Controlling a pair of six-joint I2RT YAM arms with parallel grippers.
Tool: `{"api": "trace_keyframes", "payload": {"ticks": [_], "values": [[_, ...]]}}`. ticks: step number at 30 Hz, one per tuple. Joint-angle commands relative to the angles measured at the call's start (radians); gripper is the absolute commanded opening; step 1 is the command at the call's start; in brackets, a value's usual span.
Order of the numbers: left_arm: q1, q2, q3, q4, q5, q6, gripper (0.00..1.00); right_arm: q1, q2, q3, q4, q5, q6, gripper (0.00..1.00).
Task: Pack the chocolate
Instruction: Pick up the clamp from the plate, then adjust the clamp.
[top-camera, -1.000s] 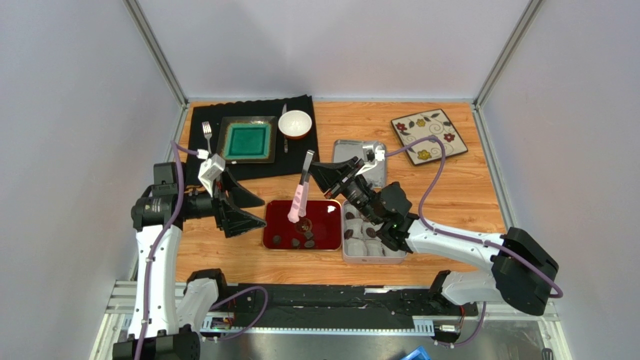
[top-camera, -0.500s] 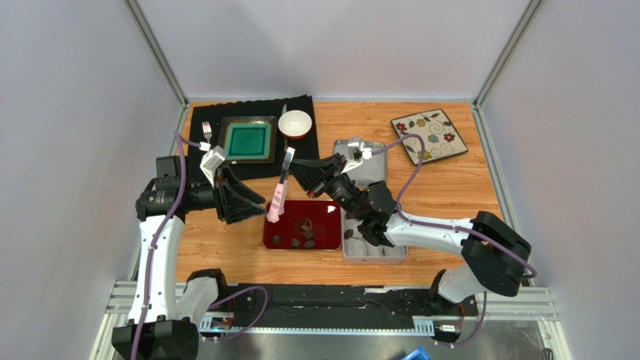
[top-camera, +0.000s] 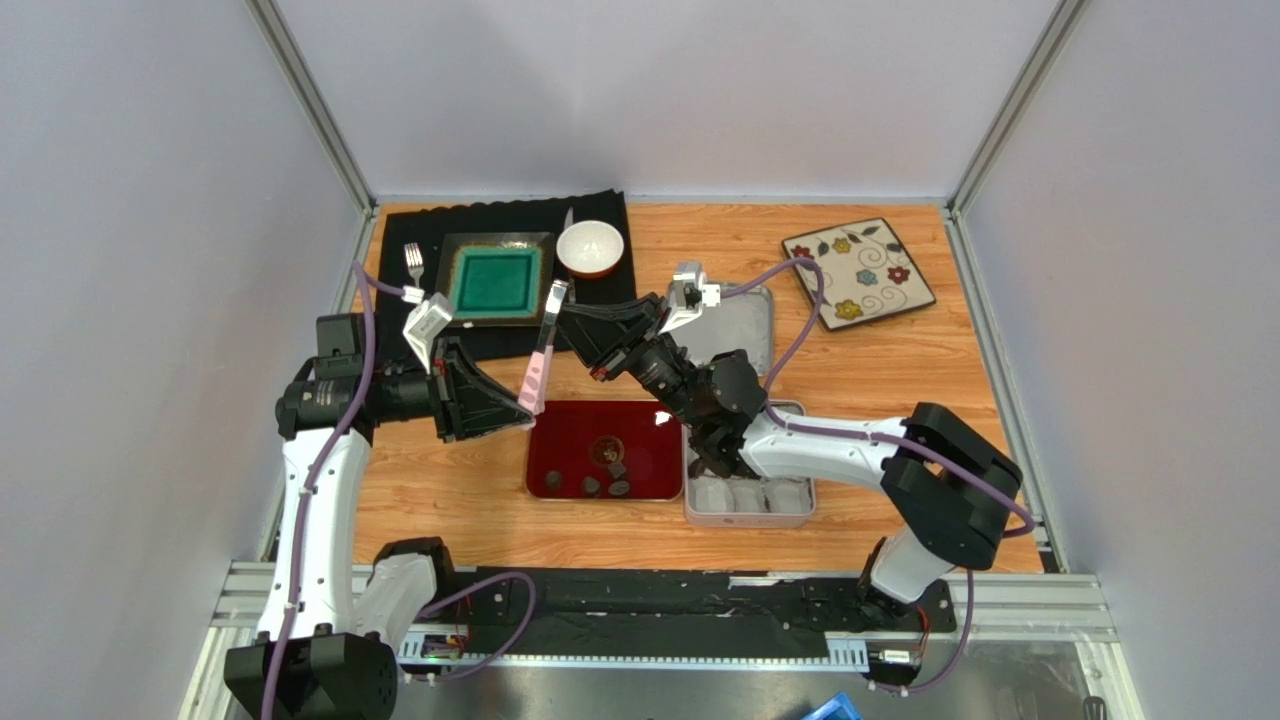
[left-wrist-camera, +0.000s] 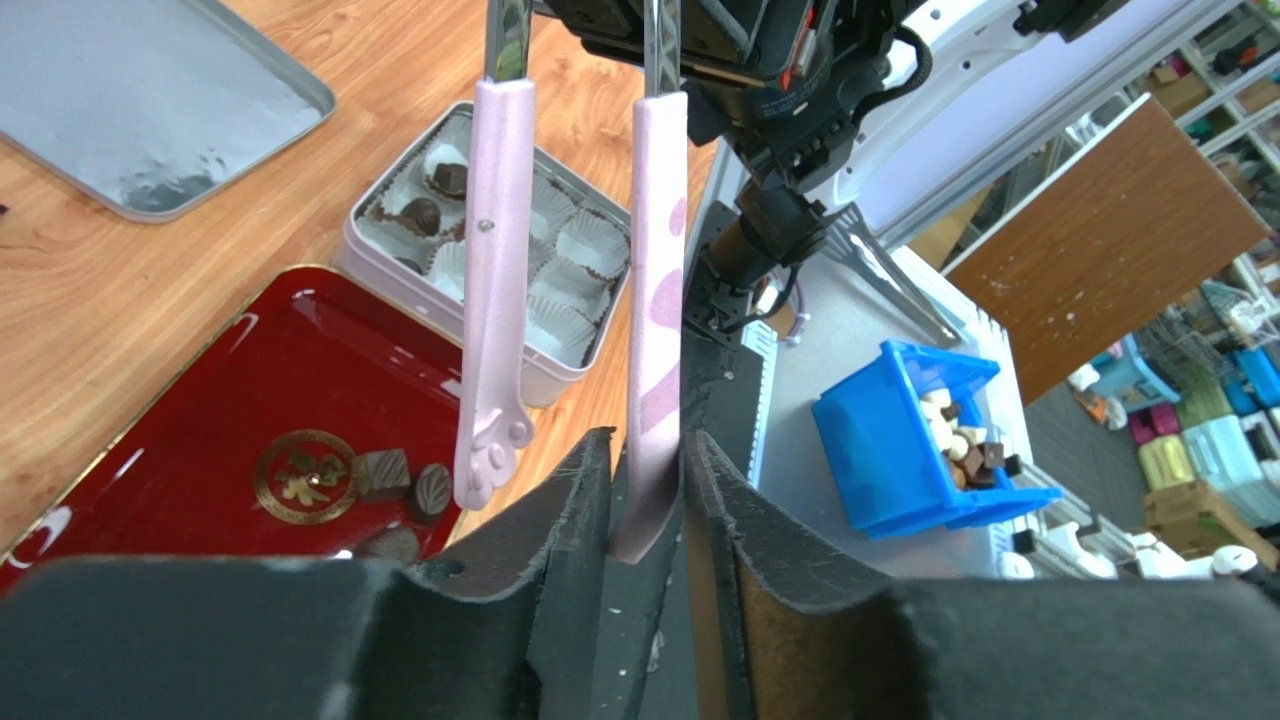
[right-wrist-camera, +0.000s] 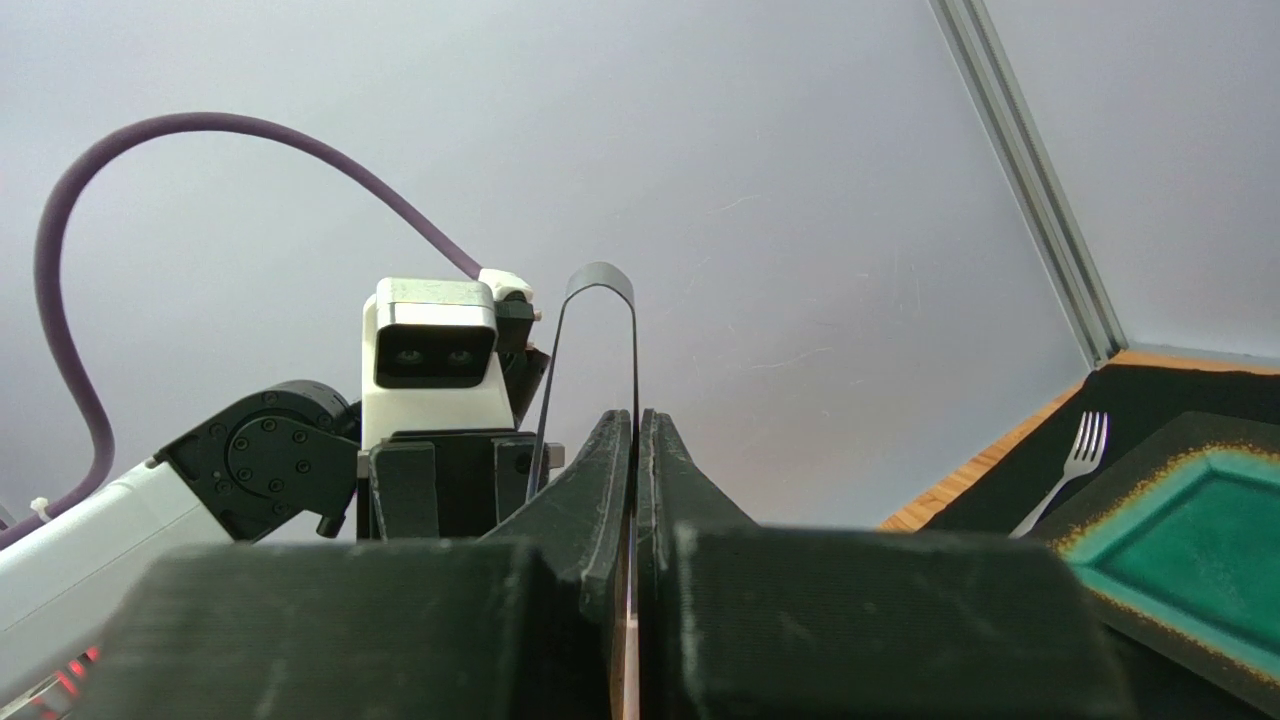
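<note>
Several dark chocolate pieces (top-camera: 601, 483) lie on the red tray (top-camera: 564, 435), also in the left wrist view (left-wrist-camera: 383, 474). The silver tin (top-camera: 694, 503) holds white paper cups, and a few chocolates (left-wrist-camera: 446, 180) sit in its cups. My right gripper (top-camera: 583, 333) is shut on the metal end of the pink-tipped tongs (top-camera: 538, 363); a thin tong blade sits between its fingers (right-wrist-camera: 634, 428). My left gripper (top-camera: 511, 405) is shut on one pink tong arm (left-wrist-camera: 657, 300). The other pink arm (left-wrist-camera: 496, 270) hangs free above the tray.
The tin's lid (top-camera: 748, 323) lies behind the tin. A green plate (top-camera: 499, 279), fork (top-camera: 415, 270) and white bowl (top-camera: 591, 246) sit on a black mat at back left. A floral plate (top-camera: 857, 270) is at back right. A blue bin (left-wrist-camera: 917, 435) stands off the table.
My right arm has carried the tongs left and back, away from over the red tray, to the left gripper. The left gripper has narrowed from wide open onto one pink tong arm.
</note>
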Motion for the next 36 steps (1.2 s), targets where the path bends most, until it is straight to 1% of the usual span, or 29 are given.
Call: {"api": "trace_keyframes", "payload": {"ticks": [1, 2, 3, 4, 7, 8, 10, 11, 13, 14, 15, 16, 17, 18, 19, 20, 21, 22, 23, 24, 25, 26, 27, 28, 29, 30, 32, 33, 36], "values": [[-0.001, -0.003, 0.001, 0.027, 0.291, -0.005, 0.19, 0.000, 0.025, 0.051, 0.101, 0.004, -0.004, 0.00], [-0.001, -0.003, 0.000, 0.033, 0.289, -0.012, 0.06, 0.000, 0.028, 0.051, 0.105, 0.001, 0.001, 0.00], [-0.001, -0.003, 0.001, 0.048, 0.289, -0.019, 0.00, 0.002, 0.028, 0.050, 0.110, -0.002, 0.002, 0.00], [-0.001, -0.001, 0.001, 0.057, 0.289, -0.025, 0.00, 0.000, 0.030, 0.047, 0.110, -0.011, 0.002, 0.00], [-0.001, 0.000, 0.001, 0.097, 0.289, -0.049, 0.00, 0.000, 0.019, 0.028, 0.104, -0.031, 0.010, 0.07], [-0.002, 0.000, 0.001, 0.140, 0.288, -0.078, 0.00, -0.003, -0.010, -0.001, 0.096, -0.036, 0.008, 0.15], [-0.001, -0.003, -0.008, 0.257, 0.288, -0.173, 0.00, -0.020, -0.061, -0.050, 0.032, -0.106, -0.002, 0.27], [-0.001, -0.006, -0.026, 0.425, 0.283, -0.312, 0.00, -0.026, -0.143, -0.117, 0.000, -0.117, -0.015, 0.36], [-0.002, -0.019, -0.038, 0.567, 0.240, -0.413, 0.00, -0.046, -0.241, -0.197, -0.138, -0.156, -0.083, 0.52], [-0.001, -0.023, -0.041, 0.627, 0.208, -0.430, 0.00, -0.050, -0.289, -0.255, -0.204, -0.173, -0.119, 0.55], [-0.001, -0.020, -0.034, 0.635, 0.161, -0.419, 0.00, -0.053, -0.394, -0.271, -0.363, -0.186, -0.162, 0.58], [-0.008, -0.013, -0.026, 0.646, 0.145, -0.413, 0.00, -0.057, -0.438, -0.281, -0.451, -0.206, -0.236, 0.64], [-0.023, -0.003, -0.017, 0.677, 0.134, -0.443, 0.00, -0.057, -0.476, -0.289, -0.526, -0.216, -0.272, 0.66], [-0.051, 0.032, 0.003, 0.682, 0.108, -0.460, 0.00, -0.057, -0.548, -0.297, -0.625, -0.227, -0.301, 0.67], [-0.115, 0.046, 0.012, 0.680, 0.097, -0.480, 0.00, -0.058, -0.573, -0.298, -0.661, -0.265, -0.358, 0.71], [-0.161, 0.060, 0.018, 0.636, 0.072, -0.464, 0.00, -0.058, -0.602, -0.298, -0.691, -0.276, -0.381, 0.73], [-0.201, 0.078, 0.043, 0.575, -0.012, -0.420, 0.00, -0.058, -0.625, -0.282, -0.753, -0.286, -0.401, 0.75], [-0.287, 0.092, 0.064, 0.494, -0.051, -0.269, 0.00, -0.064, -0.663, -0.268, -0.799, -0.301, -0.429, 0.79], [-0.344, 0.114, 0.096, 0.276, -0.109, -0.173, 0.00, -0.064, -0.677, -0.250, -0.851, -0.302, -0.490, 0.80], [-0.419, 0.169, 0.188, 0.138, -0.321, -0.051, 0.00, -0.075, -0.691, -0.192, -0.984, -0.301, -0.530, 0.80], [-0.583, 0.190, 0.219, 0.032, -0.437, 0.119, 0.00, -0.080, -0.717, -0.159, -1.063, -0.306, -0.565, 0.80], [-0.641, 0.206, 0.241, -0.089, -0.543, 0.171, 0.00, -0.081, -0.728, -0.118, -1.144, -0.312, -0.649, 0.80], [-0.668, 0.218, 0.268, -0.143, -0.627, 0.216, 0.00, -0.083, -0.742, -0.081, -1.310, -0.313, -0.680, 0.80], [-0.666, 0.214, 0.277, -0.182, -0.665, 0.280, 0.00, -0.084, -0.754, -0.012, -1.382, -0.330, -0.706, 0.81], [-0.666, 0.205, 0.271, -0.217, -0.718, 0.309, 0.00, -0.084, -0.775, 0.019, -1.453, -0.342, -0.732, 0.81], [-0.666, 0.165, 0.255, -0.217, -0.808, 0.331, 0.00, -0.084, -0.783, 0.045, -1.579, -0.358, -0.765, 0.81], [-0.666, 0.119, 0.206, -0.222, -0.861, 0.388, 0.00, -0.084, -0.806, 0.108, -1.677, -0.373, -0.805, 0.80], [-0.666, 0.085, 0.198, -0.233, -0.883, 0.405, 0.00, -0.084, -0.811, 0.128, -1.762, -0.372, -0.835, 0.80], [-0.666, 0.065, 0.198, -0.277, -0.891, 0.437, 0.00, -0.084, -0.806, 0.189, -1.870, -0.358, -0.881, 0.79]]}}
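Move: The clamp hangs between the hands, its right-hand pink leg end already in the left fingers' narrowing gap; its middle lies some 7 cm ahead, 2 cm right and 4 cm above the left hand. From the right hand, still holding the metal bend, that middle is about 6 cm back, 3 cm left and 4 cm below. The red plate is roughly 7 cm ahead, 10 cm right and 27 cm below the left hand; the chocolate box is 4 cm back, 24 cm right and 35 cm below the right hand. The left fingers shut and pinch the end of one pink leg; only then do the right fingers open wide and let go of the metal end, and the right hand pulls away about 15 cm right and 10 cm back, its fingers tipping down. The left hand, keeping its pinch, edges forward and slightly up, swings right and back, then sinks to some 7 cm below its start, drifting back left, fingers tipping down about 40 degrees. ##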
